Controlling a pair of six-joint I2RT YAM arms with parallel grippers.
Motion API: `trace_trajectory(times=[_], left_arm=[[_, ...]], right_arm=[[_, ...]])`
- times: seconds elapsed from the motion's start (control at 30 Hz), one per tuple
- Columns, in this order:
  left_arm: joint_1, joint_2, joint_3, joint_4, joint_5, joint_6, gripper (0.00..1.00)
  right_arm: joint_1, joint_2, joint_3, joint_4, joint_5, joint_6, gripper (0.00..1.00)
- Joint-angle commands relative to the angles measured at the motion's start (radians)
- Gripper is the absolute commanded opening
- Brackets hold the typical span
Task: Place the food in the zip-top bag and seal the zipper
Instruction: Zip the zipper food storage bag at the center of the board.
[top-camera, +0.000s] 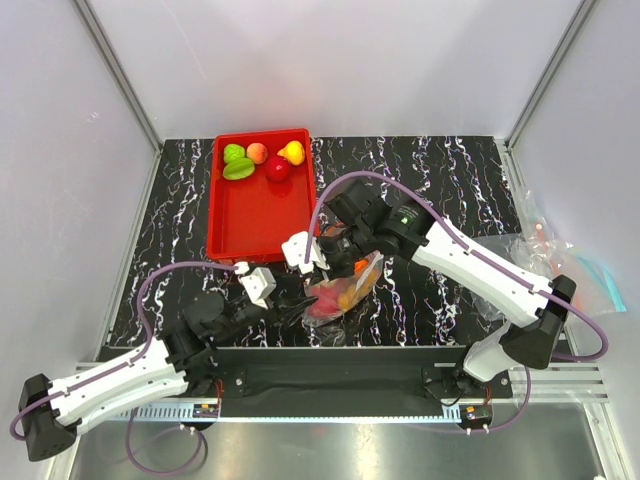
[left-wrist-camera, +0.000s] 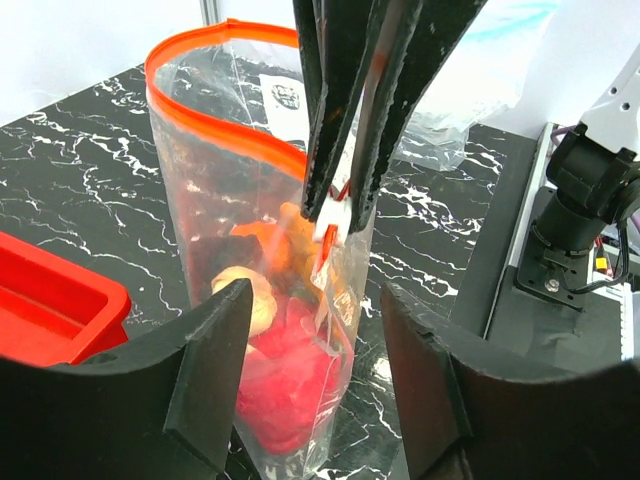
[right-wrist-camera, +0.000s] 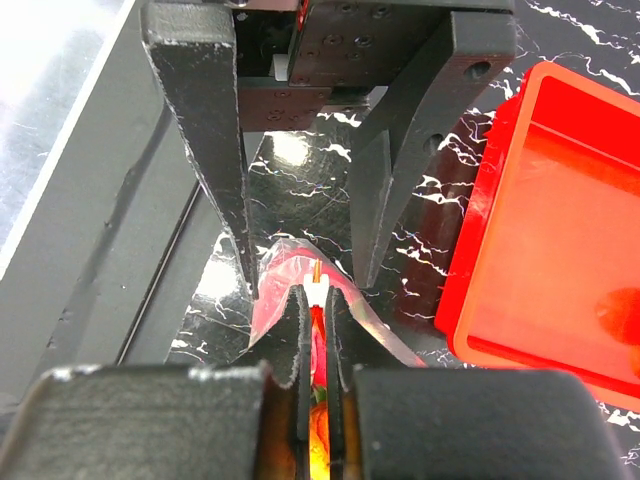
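Note:
The zip-top bag (top-camera: 345, 290) stands upright at the table's near middle, with magenta (left-wrist-camera: 285, 375), pale (left-wrist-camera: 255, 300) and orange (left-wrist-camera: 285, 235) food inside. Its orange-red zipper (left-wrist-camera: 215, 125) gapes open on the far side. My right gripper (top-camera: 335, 265) is shut on one end of the zipper from above; it also shows in the right wrist view (right-wrist-camera: 316, 300) and the left wrist view (left-wrist-camera: 338, 215). My left gripper (left-wrist-camera: 315, 295) is open, with its fingers on either side of the bag's lower part. Green (top-camera: 237, 163), peach (top-camera: 257, 152), yellow (top-camera: 292, 152) and red (top-camera: 277, 169) food lies in the tray.
The shallow red tray (top-camera: 250, 225) sits behind and left of the bag, close to both grippers, and shows in the right wrist view (right-wrist-camera: 560, 250). Spare clear bags (top-camera: 545, 250), one blue-tinted (top-camera: 600, 275), lie at the right edge. A metal rail runs along the near edge.

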Motion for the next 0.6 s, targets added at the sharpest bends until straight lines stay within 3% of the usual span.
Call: trace_trajectory(times=[0.0, 0.13, 0.27, 0.57], left_arm=[[0.003, 0.023, 0.063, 0.079, 0.034, 0.030, 0.57], [0.003, 0.053, 0.078, 0.099, 0.038, 0.029, 0.47], [0.003, 0.072, 0.099, 0.099, 0.047, 0.042, 0.00], [0.003, -0.009, 0.061, 0.071, -0.074, -0.005, 0.00]], right_arm=[[0.009, -0.033, 0.049, 0.001, -0.032, -0.013, 0.00], [0.009, -0.031, 0.048, -0.002, -0.040, -0.015, 0.00], [0.009, -0.036, 0.045, 0.006, -0.035, -0.010, 0.00], [0.009, -0.030, 0.025, -0.010, 0.052, 0.001, 0.00]])
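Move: The free end of the bag's orange zipper is about 1 cm right of the open left fingers, 1 cm above and level ahead; the white slider is roughly 1 cm ahead, 2 cm right and 2 cm up. The dragon fruit lies 4 cm right and some 10 cm below, and the red tray's middle 23 cm ahead, 10 cm left. The right fingers already hold the slider at their tips, about 1 cm left and 1 cm below. Left hand edges about 1 cm up and right, shutting on the zipper strip beside the slider, still right-held. ##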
